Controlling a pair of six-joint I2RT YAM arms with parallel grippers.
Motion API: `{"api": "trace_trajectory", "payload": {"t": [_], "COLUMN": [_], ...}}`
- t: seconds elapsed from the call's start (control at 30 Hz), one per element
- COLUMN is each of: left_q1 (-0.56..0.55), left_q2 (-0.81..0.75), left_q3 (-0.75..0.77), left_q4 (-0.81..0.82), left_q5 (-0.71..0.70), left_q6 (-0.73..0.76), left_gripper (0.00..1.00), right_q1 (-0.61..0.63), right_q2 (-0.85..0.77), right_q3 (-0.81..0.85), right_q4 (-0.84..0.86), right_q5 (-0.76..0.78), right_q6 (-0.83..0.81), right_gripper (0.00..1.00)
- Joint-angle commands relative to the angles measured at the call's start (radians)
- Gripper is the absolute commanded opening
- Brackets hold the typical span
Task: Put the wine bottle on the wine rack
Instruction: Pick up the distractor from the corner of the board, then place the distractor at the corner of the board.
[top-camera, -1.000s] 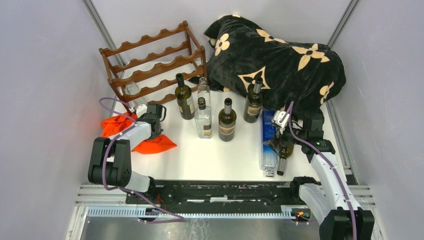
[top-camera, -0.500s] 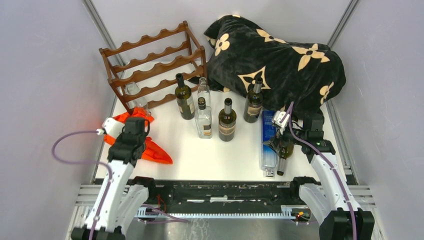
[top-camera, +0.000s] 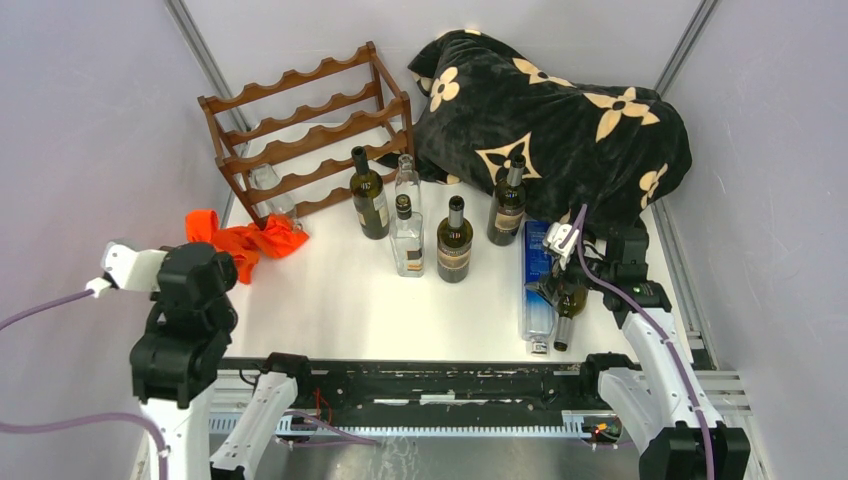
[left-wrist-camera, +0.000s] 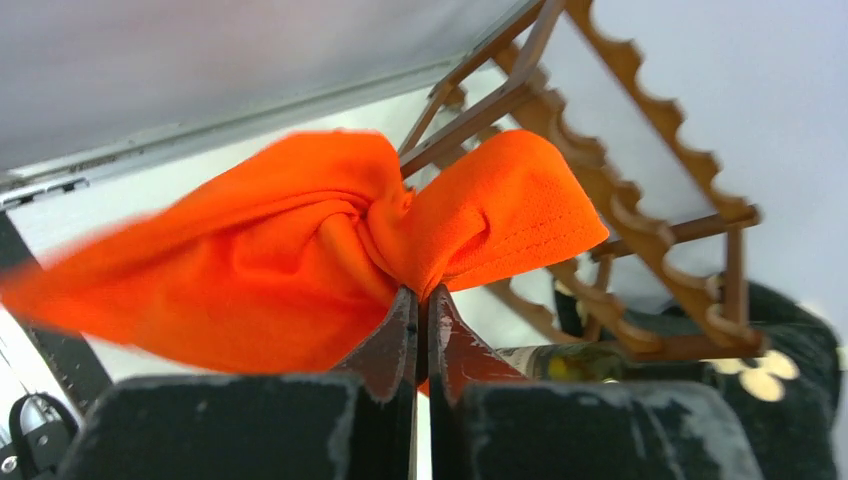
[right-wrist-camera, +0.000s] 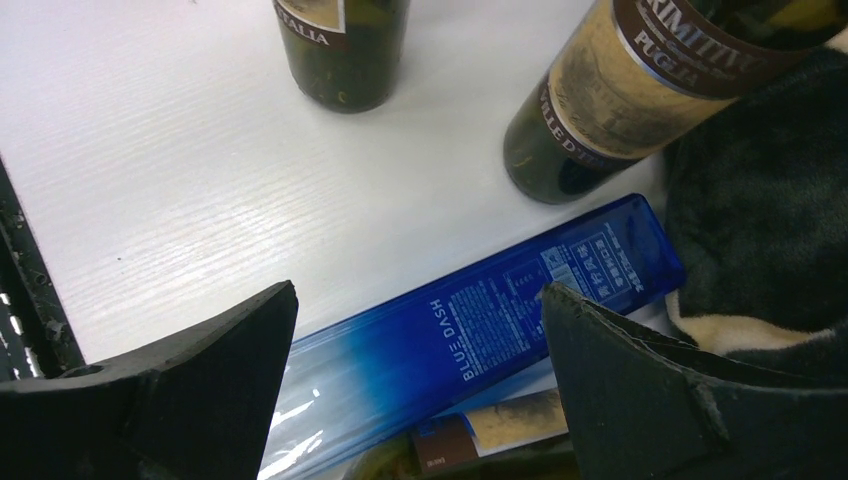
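Observation:
The dark wooden wine rack stands at the back left, with a clear bottle lying low in it. Dark wine bottles stand mid-table. Another wine bottle lies on its side at the right, beside a flat blue bottle. My right gripper hangs open just above these two, straddling the blue bottle. Raised at the near left, my left gripper is shut on a bunched orange cloth, with the rack behind it.
A black blanket with cream flowers is heaped at the back right, touching the rack's side. Two clear glass bottles stand among the dark ones. The orange cloth trails in front of the rack. Grey walls close in both sides.
My left gripper has shut on the orange cloth and pulled back and up toward the near left, dragging the cloth with it. The right arm has not moved.

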Motion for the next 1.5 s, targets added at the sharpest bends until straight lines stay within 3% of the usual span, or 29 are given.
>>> {"api": "trace_trajectory", "payload": {"t": [0.0, 0.27, 0.4, 0.53, 0.77, 0.87, 0.97, 1.27, 1.47], "left_q1": [0.004, 0.032, 0.072, 0.074, 0.075, 0.074, 0.074, 0.075, 0.077], "left_q2": [0.025, 0.087, 0.128, 0.111, 0.088, 0.138, 0.238, 0.511, 0.523], "left_q3": [0.202, 0.519, 0.606, 0.494, 0.058, -0.029, 0.041, 0.473, 0.5], "left_q4": [-0.004, 0.001, 0.011, 0.039, 0.188, 0.288, 0.343, 0.49, 0.582], "left_q5": [-0.029, 0.002, 0.042, 0.045, 0.001, -0.043, -0.105, -0.28, -0.341], "left_q6": [0.101, 0.194, 0.251, 0.255, 0.281, 0.318, 0.358, 0.587, 0.707], "left_gripper": [0.02, 0.02, 0.02, 0.02, 0.02, 0.02, 0.02, 0.02, 0.02], "right_q1": [0.027, 0.027, 0.028, 0.028, 0.027, 0.027, 0.027, 0.027, 0.029], "right_q2": [-0.019, -0.021, -0.018, -0.02, -0.022, -0.022, -0.019, -0.001, 0.015], "right_q3": [0.023, 0.018, 0.016, 0.016, 0.015, 0.015, 0.015, 0.019, 0.023], "right_q4": [0.031, 0.039, 0.042, 0.044, 0.044, 0.042, 0.041, 0.033, 0.027], "right_q5": [-0.01, -0.006, -0.004, 0.004, -0.002, -0.004, -0.009, -0.02, -0.029], "right_q6": [-0.007, -0.001, 0.001, 0.001, 0.001, 0.001, 0.0, -0.002, -0.004], "right_gripper": [0.98, 0.98, 0.98, 0.98, 0.98, 0.98, 0.98, 0.98, 0.98]}}
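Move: The left hand already pinches the orange cloth in the air; its loose bulk hangs about 6 cm ahead, 3 cm to the right and 8 cm below the fingers. The wine rack stands some 38 cm ahead and 13 cm right, its middle about 19 cm lower; the clear bottle lies at its near left foot, about 30 cm ahead, 4 cm right and 29 cm below. From the right hand the cloth is roughly level ahead, 60 cm left and 12 cm higher. Up and back first, the left hand jerks the orange cloth about 16 cm higher with the fingers tipping up; it then whips down and forward by some 18 cm, fingers tipping down, and swings up again, still forward and a little left. The wrist rolls its left side up roughly 20 degrees while the shut fingers keep their pinch. ##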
